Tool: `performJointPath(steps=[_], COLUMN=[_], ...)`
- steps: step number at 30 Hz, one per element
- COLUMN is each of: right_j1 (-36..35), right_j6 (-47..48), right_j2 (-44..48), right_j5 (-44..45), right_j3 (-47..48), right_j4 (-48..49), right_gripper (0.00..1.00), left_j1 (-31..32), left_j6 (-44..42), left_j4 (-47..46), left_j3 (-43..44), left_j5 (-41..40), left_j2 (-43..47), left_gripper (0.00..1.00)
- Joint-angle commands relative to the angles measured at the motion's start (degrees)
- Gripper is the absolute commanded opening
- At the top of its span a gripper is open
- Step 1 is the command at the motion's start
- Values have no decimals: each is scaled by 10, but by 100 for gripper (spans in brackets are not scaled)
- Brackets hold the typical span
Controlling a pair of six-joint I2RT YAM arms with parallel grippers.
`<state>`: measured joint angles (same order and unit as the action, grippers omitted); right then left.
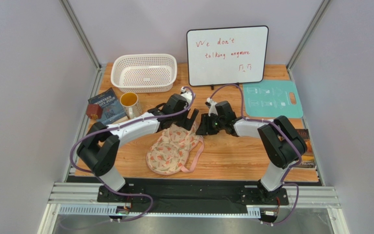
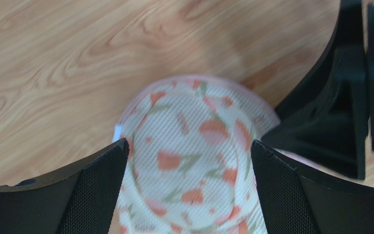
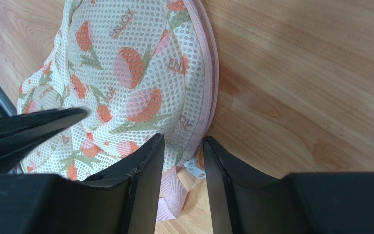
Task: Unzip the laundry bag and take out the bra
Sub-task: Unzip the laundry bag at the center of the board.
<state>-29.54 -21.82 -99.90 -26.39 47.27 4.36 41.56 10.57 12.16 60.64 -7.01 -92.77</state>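
The laundry bag (image 1: 172, 148), a cream mesh pouch with a red and green flower print and pink zipper trim, lies on the wooden table between the arms. My left gripper (image 1: 190, 118) is open and straddles the bag's far lobe (image 2: 194, 156) without pinching it. My right gripper (image 1: 203, 126) hovers at the bag's far right edge (image 3: 120, 73). Its jaws stand narrowly apart, with the white zipper pull (image 3: 195, 169) and the pink strap (image 3: 169, 200) in the gap and neither finger touching the pull. The bra is hidden.
A white perforated basket (image 1: 144, 72) and a whiteboard (image 1: 227, 55) stand at the back. A teal board (image 1: 272, 99) lies at the right. A mug (image 1: 130, 105), a dark book (image 1: 107, 105) and a small brown block (image 1: 94, 112) sit at the left.
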Motion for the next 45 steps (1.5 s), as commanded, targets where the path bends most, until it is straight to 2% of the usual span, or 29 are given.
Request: performJointPath(steps=[1, 4, 11, 15, 17, 33, 37, 45], right_j1=[1, 1, 3, 3, 4, 4, 5, 12], right_j6=[-29, -30, -31, -34, -35, -27, -28, -35], right_j2=[10, 33, 45, 56, 58, 84, 76, 74], right_j5=[-23, -23, -40, -38, -44, -49, -47, -50], right_j3=[-23, -36, -55, -71, -73, -107, -104, -107], right_j4=[15, 10, 2, 5, 5, -4, -6, 5], right_gripper=[41, 40, 39, 38, 34, 32, 23, 15], left_j1=[-17, -41, -67, -67, -67, -67, -67, -68], left_j6=[30, 61, 129, 131, 132, 131, 130, 125], left_j4=[-59, -94, -113, -113, -112, -101, -102, -103], left_j3=[29, 25, 5, 9, 7, 11, 11, 12], left_j5=[47, 115, 163, 156, 149, 138, 138, 144], left_j2=[-75, -73, -126, -134, -133, -138, -138, -140], left_gripper=[100, 100, 99, 99, 99, 99, 99, 99])
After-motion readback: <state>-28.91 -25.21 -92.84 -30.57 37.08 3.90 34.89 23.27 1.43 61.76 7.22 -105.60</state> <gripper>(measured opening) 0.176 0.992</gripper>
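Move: Just under the right hand's half-open fingertips lies the zipper pull, about 2 cm below and otherwise level with them. From that hand, the strap's middle is some 10 cm back and 2 cm left, and the bag's middle about 6 cm back and 12 cm left. From the left hand, the bag's far end is roughly 4 cm ahead, 2 cm right and 7 cm down. Drawing back toward the robot by about 5 cm and some 2 cm to its right, the right hand takes the zipper pull along between its fingertips, narrowing them around it to a small gap. The left hand, fingers staying wide open, first drops about 5 cm and eases forward and right, tipping down and rolling slightly, then holds still with its fingers astride the bag's far rim. ##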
